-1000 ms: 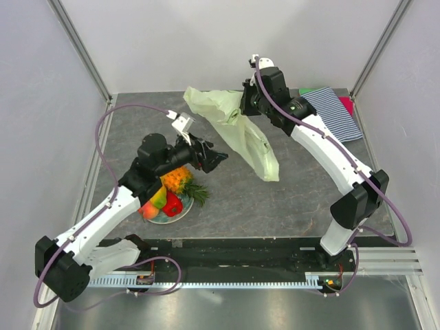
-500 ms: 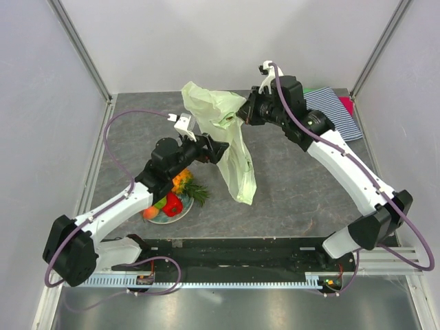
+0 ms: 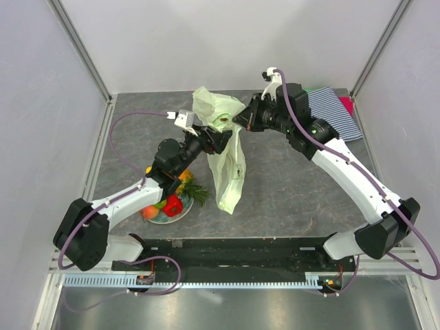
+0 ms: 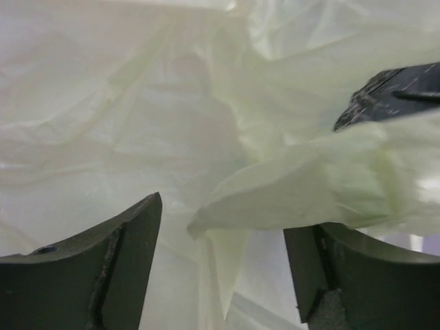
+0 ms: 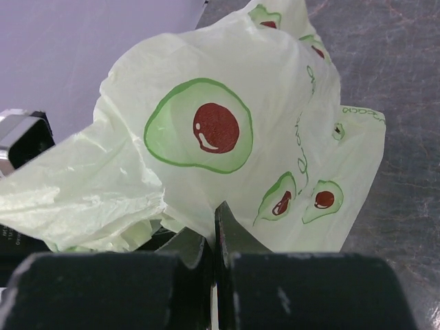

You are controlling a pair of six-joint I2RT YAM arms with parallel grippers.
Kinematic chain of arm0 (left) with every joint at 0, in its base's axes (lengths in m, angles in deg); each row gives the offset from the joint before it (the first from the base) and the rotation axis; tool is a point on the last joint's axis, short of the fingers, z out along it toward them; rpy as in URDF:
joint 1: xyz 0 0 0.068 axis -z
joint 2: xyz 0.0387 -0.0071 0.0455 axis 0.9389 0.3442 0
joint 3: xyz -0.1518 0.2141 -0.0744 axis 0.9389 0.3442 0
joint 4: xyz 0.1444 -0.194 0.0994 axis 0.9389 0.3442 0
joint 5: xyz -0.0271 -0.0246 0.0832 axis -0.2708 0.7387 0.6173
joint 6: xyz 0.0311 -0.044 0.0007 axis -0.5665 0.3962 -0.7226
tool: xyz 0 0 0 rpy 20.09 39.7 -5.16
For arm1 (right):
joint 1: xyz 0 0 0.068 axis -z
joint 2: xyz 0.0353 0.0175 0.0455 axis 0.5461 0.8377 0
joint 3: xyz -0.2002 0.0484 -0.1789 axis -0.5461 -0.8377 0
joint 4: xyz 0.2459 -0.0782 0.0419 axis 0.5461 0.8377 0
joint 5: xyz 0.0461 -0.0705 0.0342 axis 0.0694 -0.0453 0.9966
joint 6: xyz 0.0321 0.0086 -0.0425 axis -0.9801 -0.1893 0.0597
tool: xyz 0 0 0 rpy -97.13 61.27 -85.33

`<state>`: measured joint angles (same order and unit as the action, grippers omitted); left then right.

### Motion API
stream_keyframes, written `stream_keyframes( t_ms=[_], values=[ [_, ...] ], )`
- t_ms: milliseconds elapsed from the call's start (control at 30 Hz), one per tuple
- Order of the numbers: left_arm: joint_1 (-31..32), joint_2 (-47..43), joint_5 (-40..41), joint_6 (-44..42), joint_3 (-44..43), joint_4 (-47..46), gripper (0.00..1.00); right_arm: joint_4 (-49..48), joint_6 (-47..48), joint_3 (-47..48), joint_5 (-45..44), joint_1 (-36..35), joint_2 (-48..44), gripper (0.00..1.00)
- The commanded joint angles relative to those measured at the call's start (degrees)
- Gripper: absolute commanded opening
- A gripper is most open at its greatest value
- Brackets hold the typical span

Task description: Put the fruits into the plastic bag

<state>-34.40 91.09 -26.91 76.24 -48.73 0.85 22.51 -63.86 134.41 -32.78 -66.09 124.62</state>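
Note:
The pale green plastic bag (image 3: 227, 161) with avocado prints hangs off the table, held up at its top by my right gripper (image 3: 237, 121), whose jaws are shut on the film (image 5: 206, 158). My left gripper (image 3: 218, 139) is open against the bag's upper left side; in the left wrist view a fold of the bag (image 4: 275, 199) lies between its spread fingers (image 4: 124, 261). The fruits sit on a plate (image 3: 165, 218) under the left arm: a pineapple (image 3: 187, 185), a red piece (image 3: 172, 205) and a peach (image 3: 149, 212) show.
A striped blue-white cloth (image 3: 333, 110) lies at the back right with a red item (image 3: 347, 104) beside it. Grey walls and metal posts enclose the dark tabletop (image 3: 289, 192). The black base rail (image 3: 234, 251) runs along the near edge.
My right gripper kept the bag up off the table, so it still hangs down. My left arm moved from above the plate to the bag's top.

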Motion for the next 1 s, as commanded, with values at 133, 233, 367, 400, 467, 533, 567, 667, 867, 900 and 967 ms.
stream_keyframes(
  t_ms=[133,233,367,400,467,533,567,667,867,900,967],
  values=[
    [0.2,1.2,-4.6,-1.0,0.3,-14.3,0.47,-3.5,-1.0,-2.2,2.4,0.1,-2.7,0.0],
    [0.2,0.8,-4.4,-2.1,0.1,-13.1,0.22,-3.2,-0.2,-2.6,1.3,0.2,-2.8,0.0],
    [0.1,-3.5,-1.3,-7.4,-2.0,0.3,0.02,0.0,3.6,-2.4,-3.8,1.7,-3.1,0.0],
    [0.1,-4.9,0.1,-10.7,-4.0,4.5,0.02,2.4,4.8,-2.2,-6.0,3.1,-3.5,0.0],
    [0.0,-8.9,7.0,-13.9,-7.4,19.6,0.02,5.0,8.3,-2.1,-14.3,4.5,-4.0,0.0],
    [-1.0,-10.9,15.3,-17.4,-9.4,32.4,0.01,8.6,11.5,-2.1,-19.7,6.5,-5.2,0.0],
    [-1.7,-11.8,17.0,-18.0,-11.8,36.6,0.02,9.6,12.3,-2.0,-25.2,7.1,-5.5,0.0],
    [-5.8,-13.0,19.6,-20.1,-15.8,46.9,0.02,12.5,15.6,-1.5,-30.7,8.1,-6.6,0.0],
    [-7.5,-7.6,14.5,-23.1,-21.5,49.4,0.02,14.1,20.5,-2.2,-22.3,8.1,-7.6,0.0],
    [-7.9,-6.4,15.0,-22.4,-22.7,49.9,0.01,15.0,21.7,-2.6,-21.6,8.0,-7.8,0.0],
    [-8.7,-1.5,14.6,-20.9,-27.1,51.6,0.01,16.2,22.5,-3.6,-20.9,8.0,-8.1,0.0]
  ],
)
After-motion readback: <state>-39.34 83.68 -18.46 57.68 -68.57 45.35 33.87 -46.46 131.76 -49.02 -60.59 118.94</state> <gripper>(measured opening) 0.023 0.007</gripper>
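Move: The free rim of the plastic bag hangs almost between the left gripper's open fingers, about 2 cm above its hand point and 1 cm to the right. The pineapple lies some 16 cm left and 8 cm back of this gripper; the red pepper is about 18 cm left and 15 cm back, both roughly 24 cm below. From the right gripper, already shut on the bag, that free rim is about 3 cm left, 1 cm back and 4 cm lower. Raise the left gripper about 3 cm and shut its fingers on the bag's free rim, while the right keeps its pinch almost in place. Then draw the two apart, left gripper some 8 cm left, right gripper about 11 cm right and slightly down, each rolling roughly 25 degrees and turning outward, keeping hold of the bag between them. ##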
